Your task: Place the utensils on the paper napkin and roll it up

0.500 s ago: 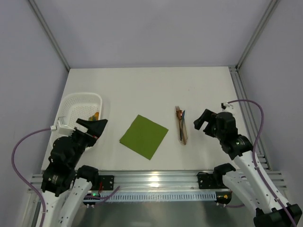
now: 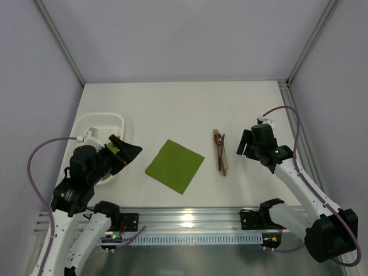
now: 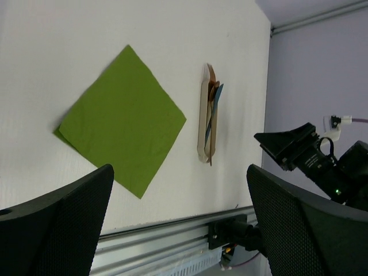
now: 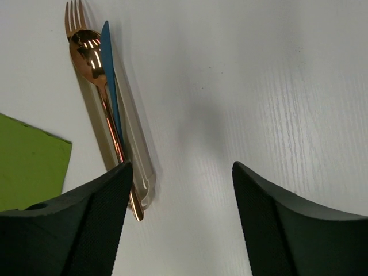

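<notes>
The olive-green paper napkin [image 2: 175, 165] lies flat on the white table, turned like a diamond; the left wrist view shows it too [image 3: 123, 121]. To its right the copper fork and spoon [image 2: 218, 150] lie side by side on a pale beige oblong piece [image 4: 137, 155], with a slim blue strip [image 4: 109, 69] beside the spoon [image 4: 92, 54]. My left gripper [image 2: 123, 150] hovers open left of the napkin, holding nothing. My right gripper [image 2: 244, 144] stands open just right of the utensils, with only bare table between its fingers [image 4: 86, 224].
A white mesh basket [image 2: 92, 123] sits at the left edge, partly under my left arm. A metal rail [image 2: 184, 217] runs along the near table edge. Frame posts and grey walls close in the back and sides.
My left gripper has moved a little right, toward the napkin. The right arm has changed its pose, its gripper still beside the utensils. Napkin and utensils have not moved.
</notes>
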{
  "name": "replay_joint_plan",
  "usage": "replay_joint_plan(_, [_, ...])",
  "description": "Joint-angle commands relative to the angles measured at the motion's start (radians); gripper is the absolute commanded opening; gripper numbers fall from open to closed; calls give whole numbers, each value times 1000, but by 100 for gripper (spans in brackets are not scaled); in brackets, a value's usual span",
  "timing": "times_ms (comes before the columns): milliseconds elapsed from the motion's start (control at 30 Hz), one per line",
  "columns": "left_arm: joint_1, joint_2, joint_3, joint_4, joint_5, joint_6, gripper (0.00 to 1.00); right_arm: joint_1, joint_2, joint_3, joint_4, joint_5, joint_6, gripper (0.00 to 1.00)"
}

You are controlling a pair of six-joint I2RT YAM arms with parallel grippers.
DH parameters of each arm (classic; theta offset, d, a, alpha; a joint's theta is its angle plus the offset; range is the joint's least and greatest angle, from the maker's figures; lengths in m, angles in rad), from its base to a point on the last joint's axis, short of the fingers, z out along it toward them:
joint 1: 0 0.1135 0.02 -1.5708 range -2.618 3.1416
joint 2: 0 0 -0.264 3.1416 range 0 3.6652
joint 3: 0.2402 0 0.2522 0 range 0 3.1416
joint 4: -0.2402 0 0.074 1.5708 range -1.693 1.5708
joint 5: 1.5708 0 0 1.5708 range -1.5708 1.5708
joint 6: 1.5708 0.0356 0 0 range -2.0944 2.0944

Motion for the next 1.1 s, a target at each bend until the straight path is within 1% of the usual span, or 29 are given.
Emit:
replay_joint_plan(0, [6, 41, -41, -3, 155, 52, 99, 5, 39, 31, 48, 31, -54, 70])
replay_joint_plan(33, [6, 48, -53, 27, 172, 52, 99, 6, 50, 26, 64, 17, -57, 64])
replay_joint_plan(100, [6, 53, -76, 51, 177, 53, 99, 9, 74, 19, 117, -29, -68, 49])
replay_joint_plan(133, [6, 55, -81, 60, 178, 53, 99, 13, 111, 16, 137, -80, -68, 44])
replay_joint_plan(200, [6, 59, -92, 81, 181, 53, 98, 45, 160, 26, 174, -99, -65, 43])
replay_joint_plan(233, [6, 61, -92, 94, 181, 53, 98, 61, 212, 40, 195, -98, -66, 43])
replay_joint_plan(433, [6, 74, -90, 103, 189, 61, 97, 133, 407, 108, 246, -83, -77, 44])
replay_joint_plan(700, [6, 68, -101, 115, 191, 56, 96, 183, 536, 184, 279, -66, -85, 43])
replay_joint_plan(733, [6, 68, -100, 117, 192, 56, 96, 185, 545, 192, 282, -66, -85, 42])
replay_joint_plan(767, [6, 70, -98, 117, 191, 56, 96, 190, 553, 195, 285, -66, -85, 38])
replay_joint_plan(833, [6, 70, -98, 121, 192, 55, 96, 194, 570, 200, 286, -69, -85, 34])
replay_joint_plan(933, [6, 71, -101, 132, 194, 55, 96, 202, 593, 201, 294, -58, -91, 34])
replay_joint_plan(1000, [6, 76, -106, 135, 198, 52, 96, 206, 605, 206, 295, -52, -97, 28])
replay_joint_plan(1067, [6, 78, -112, 144, 207, 50, 95, 205, 622, 212, 291, -43, -97, 27])
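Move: The utensils, a fork, a spoon and a blue knife in a narrow tray that shares their middle, lie about 9 cm to the right hand's left, some 2 cm ahead of it and about 12 cm below. The green napkin's middle is roughly 19 cm left of the utensils and 6 cm nearer the robot. From the high left hand, the utensils lie some 30 cm to the right, about 9 cm ahead and 25 cm down. The right hand sweeps left about 10 cm while sinking some 8 cm and easing 5 or 6 cm forward, swinging in over the spoon handle just below the bowl as its wrist turns some 15 degrees counter-clockwise and tips further down, and its fingers narrow from mostly open to about a quarter open. Meanwhile the left hand, still wide open and empty, drops about 4 cm early on, drifts roughly 3 cm right with a slight clockwise turn, then all but stops. ##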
